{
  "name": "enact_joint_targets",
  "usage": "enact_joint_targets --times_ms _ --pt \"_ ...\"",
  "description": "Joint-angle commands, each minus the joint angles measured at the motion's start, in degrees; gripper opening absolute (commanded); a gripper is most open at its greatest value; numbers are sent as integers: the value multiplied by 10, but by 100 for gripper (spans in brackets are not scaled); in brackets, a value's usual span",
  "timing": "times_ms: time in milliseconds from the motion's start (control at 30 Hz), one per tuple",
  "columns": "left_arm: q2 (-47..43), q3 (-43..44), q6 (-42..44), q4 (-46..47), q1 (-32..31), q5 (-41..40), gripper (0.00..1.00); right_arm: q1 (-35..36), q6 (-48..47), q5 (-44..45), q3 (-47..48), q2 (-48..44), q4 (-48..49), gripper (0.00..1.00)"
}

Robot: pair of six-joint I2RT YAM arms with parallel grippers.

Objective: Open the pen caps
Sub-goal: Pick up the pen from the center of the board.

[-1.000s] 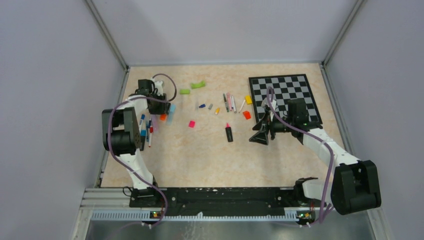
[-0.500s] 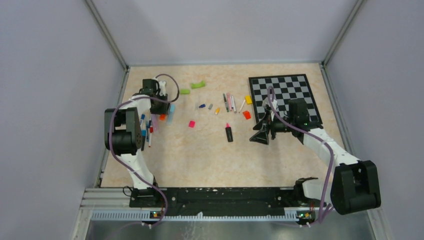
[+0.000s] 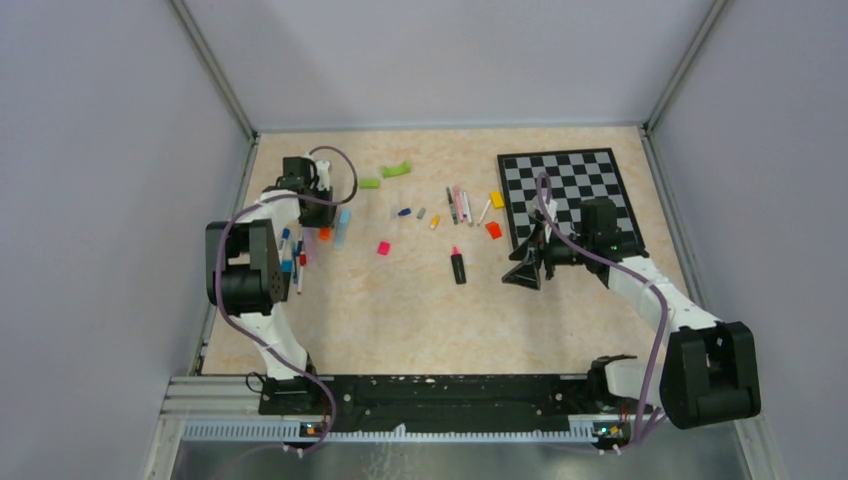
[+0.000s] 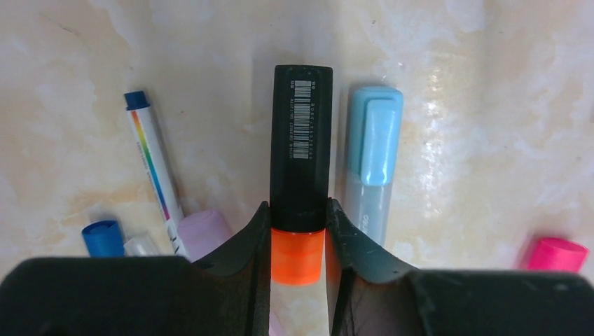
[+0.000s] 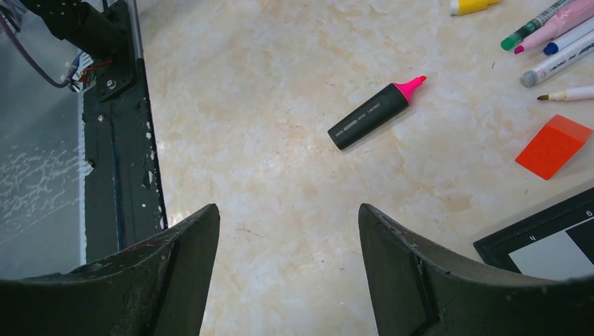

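In the left wrist view my left gripper [image 4: 298, 210] is shut on a black highlighter [image 4: 301, 140]; both fingers press the barrel just above its orange cap [image 4: 298, 255]. It lies flat on the table. Beside it lie a light-blue capped pen [image 4: 375, 161], a white pen with a blue cap [image 4: 153, 161], a loose blue cap [image 4: 103, 236] and a pink cap [image 4: 557, 253]. From above, that gripper [image 3: 320, 222] is at the far left. My right gripper [image 3: 522, 272] hangs open over bare table, near an uncapped pink-tipped highlighter [image 5: 375, 113].
A chessboard [image 3: 575, 190] lies at the back right, behind the right arm. Several pens [image 3: 460, 205], an orange block [image 5: 553, 145], a yellow block [image 3: 497, 199] and green curved pieces [image 3: 397, 170] are scattered mid-table. More pens [image 3: 290, 255] lie by the left wall.
The left gripper's jaws have closed in onto the black highlighter by its orange cap. The right arm has not moved.
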Motion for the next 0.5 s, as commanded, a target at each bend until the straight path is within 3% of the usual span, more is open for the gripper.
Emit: enact_joint_targets --times_ms 0,167,267,367,467 --pt "-94 -12 -3 16 -1 17 6 -9 -35 -27 17 -13 -8 71" --pt "-175 -38 -13 14 -1 49 5 -10 -68 -43 24 -17 -35 71" --pt "-222 -64 -33 10 -1 152 4 -10 -142 -66 39 -17 -88 71" --pt "-262 -94 -72 18 -2 268 4 -10 -288 -96 61 -17 -201 72" --pt "-294 -135 -129 49 -8 379 3 -10 -603 -109 93 -15 -389 74"
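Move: The left hand already holds the black pen by its orange-capped end; the right gripper lies some 53 cm to its right, 12 cm back and 10 cm higher. The blue highlighter is about 4 cm right and 1 cm back, the pink cap 16 cm right and 6 cm back. From the right hand the held pen lies some 53 cm left and 12 cm ahead, with the black-pink highlighter 17 cm left, 2 cm ahead, 12 cm lower. Left keeps its pinch, lifting the pen 13 cm, then swinging right; right draws back 2 cm, turning counter-clockwise. ##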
